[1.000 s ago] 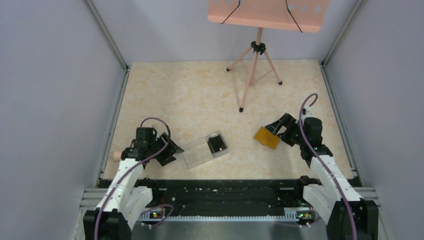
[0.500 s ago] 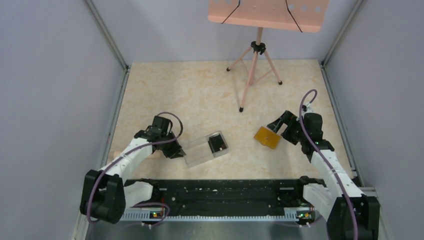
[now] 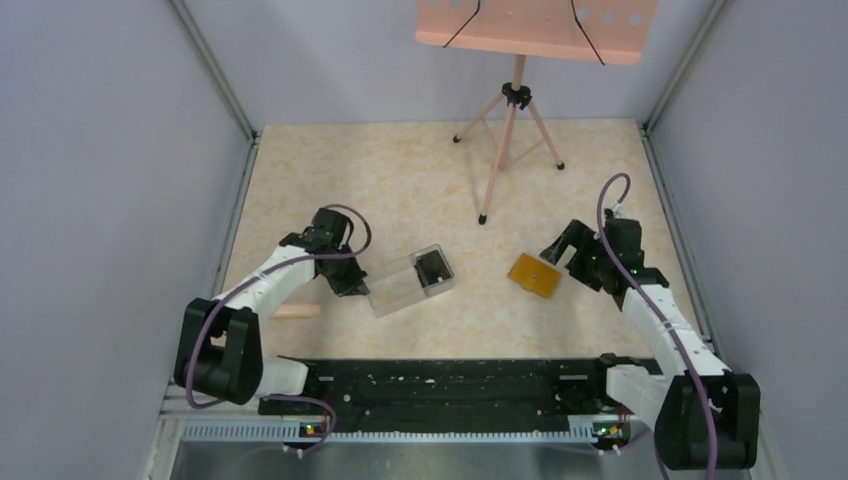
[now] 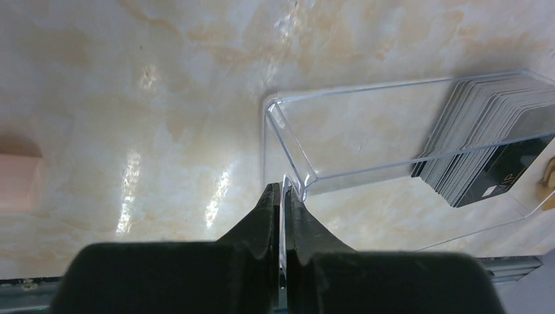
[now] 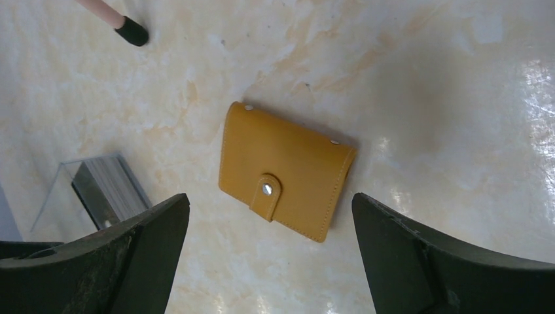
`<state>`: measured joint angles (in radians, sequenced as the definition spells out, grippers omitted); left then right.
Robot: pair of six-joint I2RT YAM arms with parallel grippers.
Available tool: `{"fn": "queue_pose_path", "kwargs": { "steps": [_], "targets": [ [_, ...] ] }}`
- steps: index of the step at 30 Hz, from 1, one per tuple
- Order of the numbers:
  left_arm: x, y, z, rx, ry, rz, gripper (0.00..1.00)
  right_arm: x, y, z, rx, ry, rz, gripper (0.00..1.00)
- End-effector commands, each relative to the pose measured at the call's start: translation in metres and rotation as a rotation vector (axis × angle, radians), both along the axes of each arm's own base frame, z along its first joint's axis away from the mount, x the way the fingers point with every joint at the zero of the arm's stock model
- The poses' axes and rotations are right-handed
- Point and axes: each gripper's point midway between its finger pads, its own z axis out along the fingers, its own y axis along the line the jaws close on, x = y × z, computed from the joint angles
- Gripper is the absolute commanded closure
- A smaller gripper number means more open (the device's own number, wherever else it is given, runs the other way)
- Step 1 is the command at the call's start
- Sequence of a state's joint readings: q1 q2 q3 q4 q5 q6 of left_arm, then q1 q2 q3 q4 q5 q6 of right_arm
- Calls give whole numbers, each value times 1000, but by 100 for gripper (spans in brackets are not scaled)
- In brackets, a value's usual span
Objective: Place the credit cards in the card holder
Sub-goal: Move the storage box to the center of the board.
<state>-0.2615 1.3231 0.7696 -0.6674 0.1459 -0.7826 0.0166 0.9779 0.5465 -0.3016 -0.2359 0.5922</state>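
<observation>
A stack of dark credit cards [image 3: 433,267] stands in the right end of a clear plastic box [image 3: 405,283] at the table's middle. In the left wrist view the credit cards [image 4: 487,140] lean inside the clear box [image 4: 366,131]. My left gripper [image 3: 357,288] is shut on the box's thin left end wall, pinched between its fingers [image 4: 283,190]. The orange card holder [image 3: 533,274] lies closed on the table to the right, clasp tab up [image 5: 285,171]. My right gripper [image 3: 563,258] hovers beside its right edge, open wide [image 5: 269,197], touching nothing.
A pink music stand on a tripod [image 3: 510,150] stands at the back, one foot [image 5: 134,31] near the card holder. A short pinkish wooden rod [image 3: 295,310] lies left of the box, near the left arm. Grey walls close in both sides.
My left arm moved a little at the box and closed on its end wall. The box shifted slightly. The right gripper backed off a little, staying open.
</observation>
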Motion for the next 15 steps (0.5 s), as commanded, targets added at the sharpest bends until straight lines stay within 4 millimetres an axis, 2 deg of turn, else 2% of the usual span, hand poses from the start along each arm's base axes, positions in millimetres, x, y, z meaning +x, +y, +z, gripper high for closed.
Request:
{"fn": "queue_pose_path", "kwargs": {
  "steps": [1,5,10,12,14,15],
  "targets": [
    [37,2,22,-1,-86,16,100,6,-14,-5,-68,65,-39,6],
    [49,23,22,21,-89,26,100,6,-17,-23,-91,147,-39,6],
    [49,44,19,83,-46,-8,99,10,-18,-41,-113,223,-10,6],
    [48,44,22,87,-49,-34,87,12,-19,-46,-126,240,-1,6],
    [47,44,30,87,-71,-63,59,15,-20,-48,-135,252,7,6],
    [46,44,34,88,-82,-81,48,17,-20,-50,-139,256,10,6]
  ]
}}
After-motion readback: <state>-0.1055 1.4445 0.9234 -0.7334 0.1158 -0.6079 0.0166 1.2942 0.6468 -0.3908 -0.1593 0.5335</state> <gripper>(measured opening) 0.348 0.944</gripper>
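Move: The left fingers still pinch the storage box's left end wall. The box's middle lies about 10 cm right, 3 ahead and 2 below that hand, the credit cards some 16 right and 6 ahead, and the pink tube roughly 20 to its left and 3 back. The open right hand has the card holder about 4 cm left, 1 ahead and 7 below, with the box's middle 32 cm left and 1 back. Still gripping the box by its left end wall, the left hand draws the box first forward, then mainly left, about 4 cm each way, and at the end opens partway, letting go of the wall. The wide-open right hand sinks about 6 cm towards the right part of the card holder, easing 1 to 2 cm right as its fingers tip further downward. ##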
